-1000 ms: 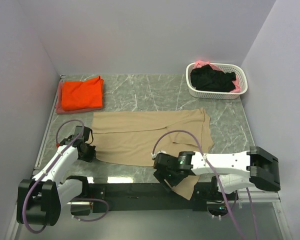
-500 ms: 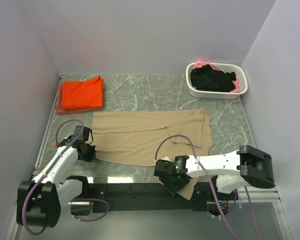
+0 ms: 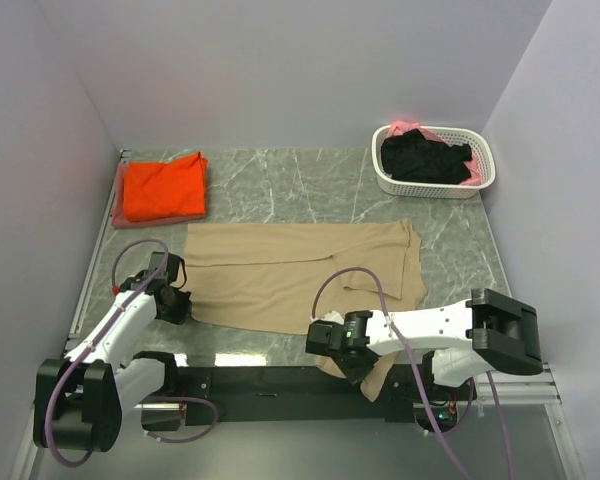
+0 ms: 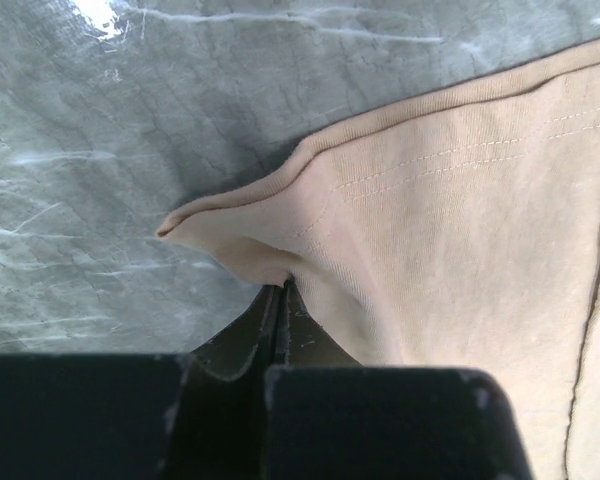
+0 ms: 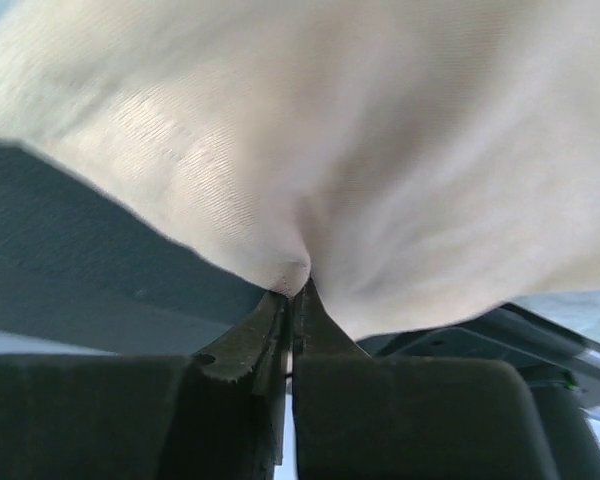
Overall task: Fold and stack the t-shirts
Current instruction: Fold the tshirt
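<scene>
A tan t-shirt [image 3: 300, 265] lies spread across the middle of the marble table, its near right part hanging over the front edge. My left gripper [image 3: 180, 308] is shut on its near left corner; the left wrist view shows the tan cloth [image 4: 450, 210] pinched at my gripper's tips [image 4: 283, 288]. My right gripper [image 3: 352, 358] is shut on the hanging tan cloth [image 5: 360, 130] at the table's front edge, the fold caught at the tips [image 5: 298, 292]. An orange t-shirt [image 3: 164, 187] lies folded at the far left. Black t-shirts [image 3: 425, 158] and a pink one [image 3: 408, 127] fill the basket.
The white slotted basket [image 3: 435, 187] stands at the far right corner. A black rail [image 3: 270, 380] runs along the table's near edge between the arm bases. Grey walls close in the left, back and right sides.
My right gripper has closed on the hanging edge of the tan t-shirt and its arm has shifted slightly lower and left. The left arm has stayed still.
</scene>
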`<state>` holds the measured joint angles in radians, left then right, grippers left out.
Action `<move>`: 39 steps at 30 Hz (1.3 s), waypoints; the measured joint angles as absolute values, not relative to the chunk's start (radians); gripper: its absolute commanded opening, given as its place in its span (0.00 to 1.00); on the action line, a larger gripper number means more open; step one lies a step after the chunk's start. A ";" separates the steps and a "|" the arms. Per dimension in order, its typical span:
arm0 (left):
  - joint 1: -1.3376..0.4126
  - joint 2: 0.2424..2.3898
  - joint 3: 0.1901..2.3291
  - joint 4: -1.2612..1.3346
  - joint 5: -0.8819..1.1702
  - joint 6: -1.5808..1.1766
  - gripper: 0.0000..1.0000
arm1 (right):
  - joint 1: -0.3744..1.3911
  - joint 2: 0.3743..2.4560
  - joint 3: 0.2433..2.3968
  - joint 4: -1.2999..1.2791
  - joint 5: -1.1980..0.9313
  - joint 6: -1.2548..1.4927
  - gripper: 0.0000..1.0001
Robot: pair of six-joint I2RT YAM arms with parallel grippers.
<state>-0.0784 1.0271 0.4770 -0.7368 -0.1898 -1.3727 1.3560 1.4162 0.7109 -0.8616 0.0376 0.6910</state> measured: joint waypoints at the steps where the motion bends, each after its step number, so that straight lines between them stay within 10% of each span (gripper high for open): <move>1: -0.078 1.027 0.477 -0.737 -0.190 -1.372 0.01 | 1.351 1.415 0.712 -0.869 0.056 0.694 0.00; 39: -0.078 1.252 0.710 -0.677 -0.196 -1.320 0.00 | 0.737 1.395 1.090 -0.912 0.471 0.487 0.00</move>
<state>-0.0784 1.2522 0.7101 -0.6773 -0.1955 -1.3197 0.7368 1.3949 1.0901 -0.9119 0.4706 0.4873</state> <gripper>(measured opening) 0.012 0.026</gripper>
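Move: The right hand, already shut on the t-shirt's flap hanging over the front, is just behind the table's front edge, which is about 4 cm ahead. The t-shirt's far long edge is some 38 cm straight ahead, and its far right corner equally far out, 12 cm to the right. From the left hand, pinching the near left corner, the far left corner is roughly 22 cm straight ahead, and the orange stack some 31 cm ahead and 5 cm left. Both hands keep their pinch on the t-shirt's near side and carry it towards the far edge. The right does most, sweeping about 23 cm forward and rising over the shirt, its fingers tilting forward as the hand turns clockwise, some 30 degrees each; the left waits briefly, then goes about 7 cm forward, lifting slightly. ##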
